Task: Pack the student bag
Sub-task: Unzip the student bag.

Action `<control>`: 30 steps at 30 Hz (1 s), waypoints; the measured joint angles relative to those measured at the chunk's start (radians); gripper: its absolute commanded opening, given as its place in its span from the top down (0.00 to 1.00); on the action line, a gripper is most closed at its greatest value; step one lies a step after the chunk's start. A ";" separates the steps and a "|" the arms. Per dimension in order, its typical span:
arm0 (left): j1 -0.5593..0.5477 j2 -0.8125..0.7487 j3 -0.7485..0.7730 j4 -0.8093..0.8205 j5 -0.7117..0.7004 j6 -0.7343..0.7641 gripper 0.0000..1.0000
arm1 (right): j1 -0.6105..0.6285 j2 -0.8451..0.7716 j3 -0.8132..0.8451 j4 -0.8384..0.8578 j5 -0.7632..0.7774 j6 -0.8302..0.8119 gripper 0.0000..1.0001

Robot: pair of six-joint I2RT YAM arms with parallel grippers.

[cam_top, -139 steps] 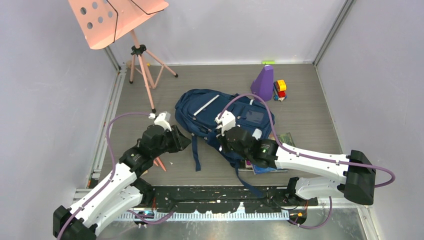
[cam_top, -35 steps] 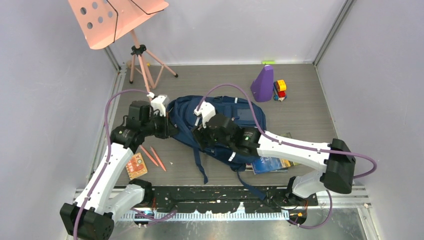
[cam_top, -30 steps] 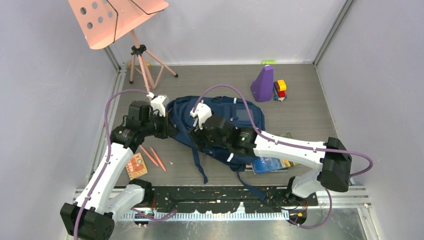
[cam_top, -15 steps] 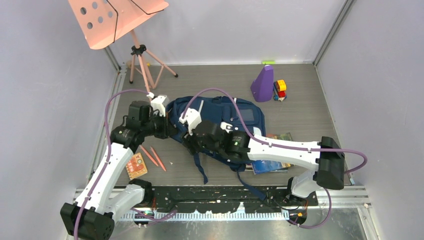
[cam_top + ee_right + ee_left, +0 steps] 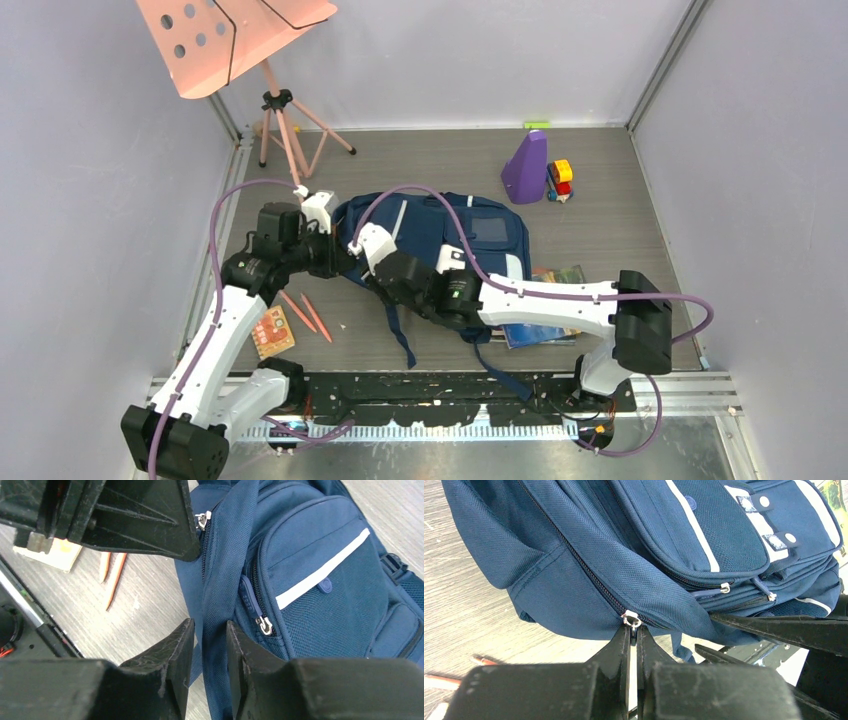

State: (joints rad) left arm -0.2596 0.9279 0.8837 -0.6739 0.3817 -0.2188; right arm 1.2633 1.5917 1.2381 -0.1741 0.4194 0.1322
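Observation:
The student bag (image 5: 470, 235), navy with white stripes, lies flat mid-floor. My left gripper (image 5: 338, 255) is at its left edge, shut on the silver pull (image 5: 631, 622) of the main zipper, whose teeth run closed up the bag (image 5: 574, 555). My right gripper (image 5: 372, 272) sits just right of it, with its jaws narrowed onto a fold of navy fabric (image 5: 220, 590) beside the front pocket's zipper pull (image 5: 265, 625). In the right wrist view the left fingers (image 5: 145, 525) show at the top, above the right gripper (image 5: 209, 630).
Two orange pencils (image 5: 310, 315) and an orange card (image 5: 272, 332) lie on the floor left of the bag. Books (image 5: 545, 325) stick out under its right side. A purple cone (image 5: 527, 165) and a toy (image 5: 560, 178) stand behind. A pink music stand (image 5: 285, 140) is at the back left.
My right arm has slid left across the bag to its left edge and its jaws, shut before, have opened and are now closing on the fabric fold. The left arm has moved up a little and shut its jaws on the zipper pull.

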 measured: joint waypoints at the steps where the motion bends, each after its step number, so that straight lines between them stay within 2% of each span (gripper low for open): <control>1: 0.000 0.000 0.000 0.000 0.000 0.000 1.00 | 0.005 0.005 0.000 0.006 0.021 -0.005 0.73; 2: 0.000 0.000 0.000 0.001 0.000 0.000 1.00 | 0.009 0.010 0.000 0.012 0.046 -0.011 0.84; 4: 0.000 0.000 0.000 0.002 0.000 0.000 1.00 | 0.019 0.021 0.000 0.024 0.091 -0.030 0.97; 5: 0.000 0.000 0.000 0.002 0.000 0.000 1.00 | 0.023 0.029 0.000 0.033 0.120 -0.034 0.98; 11: 0.001 -0.003 -0.002 0.005 -0.035 0.001 1.00 | 0.035 0.044 -0.001 0.077 0.206 -0.053 0.99; 16: -0.003 -0.010 -0.001 0.003 -0.081 0.006 1.00 | 0.035 0.002 -0.058 0.145 0.206 -0.075 0.99; 24: 0.009 0.024 0.072 -0.022 -0.086 0.006 1.00 | 0.032 -0.211 -0.198 0.174 0.134 -0.093 0.99; 30: 0.023 0.089 0.151 -0.051 -0.071 0.008 1.00 | 0.024 -0.373 -0.263 0.131 0.052 -0.101 0.99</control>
State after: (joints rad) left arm -0.2371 1.0164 1.0351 -0.7254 0.3107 -0.2111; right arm 1.2873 1.2186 0.9749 -0.0433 0.4717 0.0307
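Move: The right hand's half-open fingers straddle the fabric fold below the bag's main zip, which lies only about 1 cm ahead of that hand point and 1 cm below it, level sideways; the front-pocket zip pull is some 3 cm ahead, 3 cm to the right and 3 cm lower. The main zip pull, already pinched by the left hand, is roughly 3 cm ahead and 5 cm left of the right hand at its height. From the left hand the fold is about 2 cm back, 5 cm right and 1 cm below. The right hand eases about 2 cm forward while its fingers shut on the fabric fold and tip up some 10 degrees, then, keeping that pinch, it draws the fold to the right, up and somewhat back, about 6 cm each to the right and up, away from the left hand. The left hand keeps its pinch on the main zip pull, gives about 1 cm to the left at first, and once the right hand is pulling moves some 2.5 cm forward and as far up, against the right hand's hold. ##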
